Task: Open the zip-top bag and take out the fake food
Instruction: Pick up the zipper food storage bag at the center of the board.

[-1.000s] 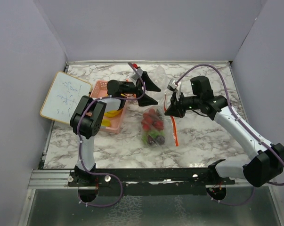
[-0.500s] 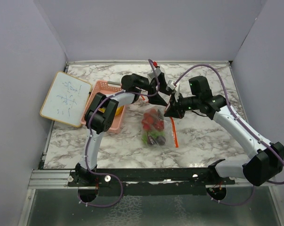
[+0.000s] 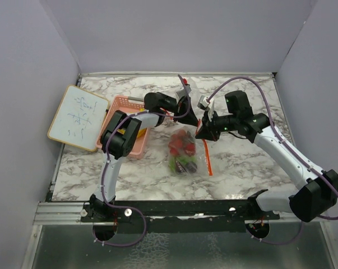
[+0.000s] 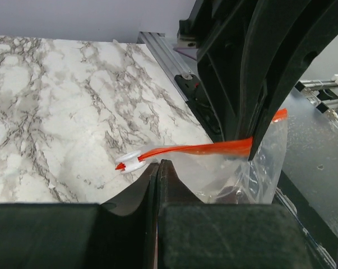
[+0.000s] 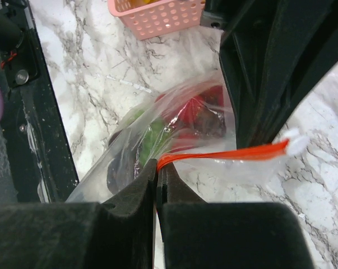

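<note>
The clear zip-top bag (image 3: pixel 183 157) lies mid-table with its top lifted. The fake food (image 3: pixel 181 144) shows inside it: red strawberries, green and dark purple pieces (image 5: pixel 157 134). My right gripper (image 5: pixel 160 163) is shut partway along the orange zip strip (image 5: pixel 225 152). My left gripper (image 4: pixel 158 163) is shut, its tip right under the strip beside the white slider (image 4: pixel 129 162). Whether it pinches the film I cannot tell. In the top view the left gripper (image 3: pixel 191 114) and right gripper (image 3: pixel 201 133) stand close together above the bag.
A pink slotted basket (image 3: pixel 122 102) stands left of the bag, partly under the left arm. A small whiteboard (image 3: pixel 78 116) leans at the table's left edge. White walls close in the back and both sides. The black base rail (image 5: pixel 28 112) runs along the near edge.
The left gripper moved a little near the bag's top and went from open to shut. The right gripper stayed where it was, still holding the zip strip.
</note>
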`<state>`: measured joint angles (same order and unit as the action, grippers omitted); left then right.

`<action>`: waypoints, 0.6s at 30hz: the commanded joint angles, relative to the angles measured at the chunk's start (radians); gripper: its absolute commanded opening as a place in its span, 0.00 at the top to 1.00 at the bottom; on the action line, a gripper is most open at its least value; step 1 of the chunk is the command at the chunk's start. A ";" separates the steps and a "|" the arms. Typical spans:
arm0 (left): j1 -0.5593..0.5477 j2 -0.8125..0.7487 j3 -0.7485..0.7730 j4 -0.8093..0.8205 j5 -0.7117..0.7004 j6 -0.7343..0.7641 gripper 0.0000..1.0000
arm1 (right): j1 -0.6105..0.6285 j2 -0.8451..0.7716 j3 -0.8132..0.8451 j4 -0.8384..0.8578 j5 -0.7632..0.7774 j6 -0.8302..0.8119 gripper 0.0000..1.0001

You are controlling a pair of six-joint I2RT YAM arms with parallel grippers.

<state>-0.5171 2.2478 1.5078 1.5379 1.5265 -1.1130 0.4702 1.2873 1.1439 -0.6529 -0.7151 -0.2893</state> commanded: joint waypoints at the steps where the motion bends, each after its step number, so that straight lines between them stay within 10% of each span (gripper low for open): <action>1: 0.067 -0.063 -0.041 0.240 -0.055 -0.001 1.00 | 0.008 -0.058 0.010 0.036 0.026 0.021 0.98; 10: 0.187 -0.193 -0.188 0.239 -0.212 -0.009 1.00 | 0.008 -0.131 -0.022 0.086 0.141 0.081 0.97; 18: 0.204 -0.298 -0.351 0.235 -0.344 -0.002 1.00 | 0.008 -0.155 -0.018 0.194 0.219 0.160 0.62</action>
<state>-0.3229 2.0239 1.2175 1.5383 1.3170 -1.1278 0.4721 1.1500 1.1225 -0.5392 -0.5556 -0.1875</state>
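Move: Both hands hold the zip edge of the bag, the orange strip right at the right fingers; the pink basket, the side the left hand draws towards, lies about 31 cm to that hand's left, 1 cm back and 16 below. The bag's food lies some 12 cm back, 6 left and 15 below the left hand; the empty bag is about 14 cm ahead, 3 left and 18 below. Left hand, still pinching, draws the zip edge about 7 cm left, forward and up; right rises, letting go. ##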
